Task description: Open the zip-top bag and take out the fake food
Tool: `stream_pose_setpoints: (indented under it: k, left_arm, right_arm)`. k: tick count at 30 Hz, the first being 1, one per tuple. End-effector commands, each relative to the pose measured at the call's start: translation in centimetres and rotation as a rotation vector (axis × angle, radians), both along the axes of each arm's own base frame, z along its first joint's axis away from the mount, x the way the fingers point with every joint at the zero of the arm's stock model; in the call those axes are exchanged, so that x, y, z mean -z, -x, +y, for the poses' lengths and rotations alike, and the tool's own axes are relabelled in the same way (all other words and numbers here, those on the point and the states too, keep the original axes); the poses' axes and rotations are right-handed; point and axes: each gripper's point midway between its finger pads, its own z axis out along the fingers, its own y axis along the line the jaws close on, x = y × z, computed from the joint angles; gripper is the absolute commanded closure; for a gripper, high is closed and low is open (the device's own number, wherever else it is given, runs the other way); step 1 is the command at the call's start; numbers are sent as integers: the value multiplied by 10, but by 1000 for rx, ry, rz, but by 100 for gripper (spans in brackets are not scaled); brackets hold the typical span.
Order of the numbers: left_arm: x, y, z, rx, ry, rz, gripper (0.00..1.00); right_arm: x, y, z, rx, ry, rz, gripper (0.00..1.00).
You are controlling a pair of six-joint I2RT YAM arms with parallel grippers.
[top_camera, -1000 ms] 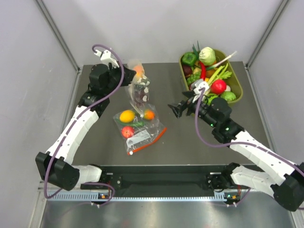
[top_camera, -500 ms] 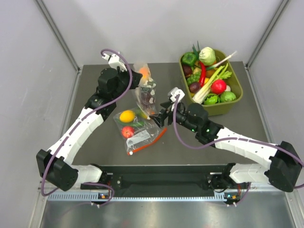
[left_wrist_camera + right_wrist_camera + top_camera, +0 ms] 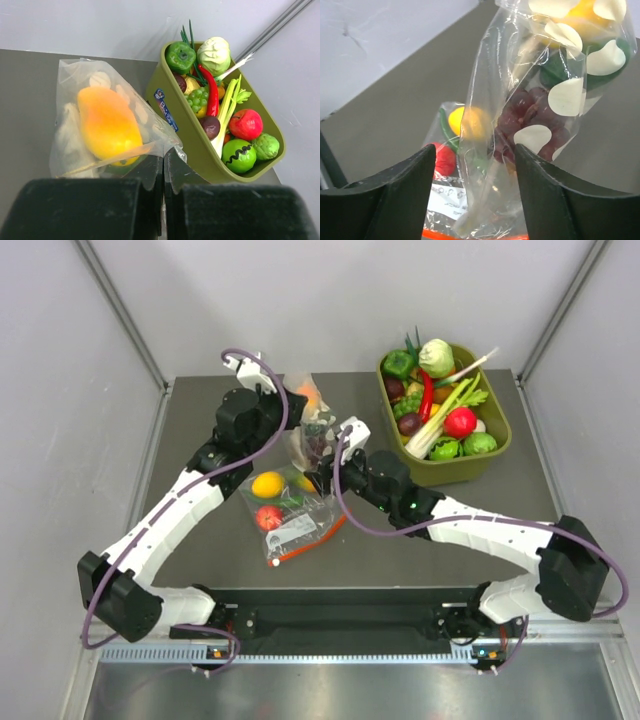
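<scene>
The zip-top bag [image 3: 308, 432], clear with white dots, hangs above the table with my left gripper [image 3: 290, 403] shut on one edge of it. The left wrist view shows plastic pinched between the jaws at my left gripper [image 3: 164, 160], and the fake food, a yellow-orange mango [image 3: 107, 125], lying inside the bag [image 3: 75, 80]. My right gripper [image 3: 318, 467] is at the bag's lower end. In the right wrist view my right gripper [image 3: 475, 150] stands open, one finger on each side of the hanging bag [image 3: 490, 80] without touching it. A dark green piece [image 3: 555, 67] and a maroon piece [image 3: 530, 117] show through the plastic.
A plain clear bag with a red-orange zip strip [image 3: 290, 508] lies flat below the hanging bag, holding small round fruits. An olive-green bin [image 3: 500, 452] of toy vegetables stands at the back right; its wall [image 3: 190, 140] is close beside the left gripper. Walls close in both table sides.
My right arm has swung left from beside the bin to the hanging bag, its jaws narrowing. My left gripper has carried the bag slightly right.
</scene>
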Motion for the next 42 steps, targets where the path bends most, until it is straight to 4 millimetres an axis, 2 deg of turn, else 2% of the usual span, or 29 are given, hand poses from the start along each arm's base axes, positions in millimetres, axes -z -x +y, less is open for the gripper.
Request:
stream_pose_setpoints:
  k: [1,4,5,6,8,10,14,16,17,20,24,28,29,30,33,38,42]
  left_arm:
    - [-48,1,0,-15,86,-147,100]
    - [-50,3,-2,-3,86,-154,100]
    - [-48,4,-3,2,82,-156,100]
    - [-49,5,-4,11,81,-162,100]
    - [-47,6,-4,20,60,-167,100]
    - [-42,7,-6,34,42,-162,100]
    - [-36,13,-10,79,6,-173,99]
    - [-33,15,-8,86,-24,-188,94]
    - [-31,16,-6,85,-53,-199,84]
    - [-26,19,-2,84,-99,-203,73]
    - [-28,30,8,80,-150,-241,49]
    - [-38,42,19,77,-192,-301,39]
    - [-44,47,22,74,-189,-320,37]
    - [-43,49,23,80,-193,-325,37]
    - [-50,61,20,124,-191,-370,34]
    - [-56,77,17,188,-213,-435,34]
    - [-45,90,6,286,-240,-474,34]
  right_arm:
    - [-15,-9,6,67,-23,4,37]
    - [-8,-14,8,91,5,28,50]
    - [-2,-16,7,103,27,39,57]
    - [1,-17,7,110,38,47,79]
    - [-3,-18,7,116,44,47,93]
    - [-11,-19,7,113,37,33,100]
    - [-19,-20,11,96,50,25,100]
    - [-29,-20,16,78,37,22,100]
    - [-33,-20,16,71,31,24,100]
    - [-42,-22,18,55,1,33,100]
    - [-58,-30,21,34,-43,33,100]
    - [-71,-43,23,6,-81,41,100]
    - [-69,-48,25,5,-78,47,100]
    - [-77,-51,26,2,-92,38,100]
    - [-82,-65,26,-6,-115,50,100]
    - [-92,-83,14,17,-181,72,100]
    - [-100,-89,3,38,-225,75,100]
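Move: The left fingers are already shut on the dotted bag's upper edge; its middle hangs about 8 cm below, 3 cm back and 2 cm to the right of them. From the right hand, open around the bag's lower edge, that middle is some 6 cm ahead, 1 cm left and 3 cm up. The flat clear bag lies 20 cm below the right hand, 6 cm left and 1 cm back; the green box is 17 cm ahead, 27 cm right, 12 cm down. Forward and down about 2 cm each, the right hand closes on the dotted bag's lower edge and keeps it pinched while travelling roughly 6 cm farther forward and 5 cm up. Once the right has hold, the left opens wide and lets go, dipping slightly, then draws back about 7 cm while rising, its fingers tipping up some 20 degrees. ##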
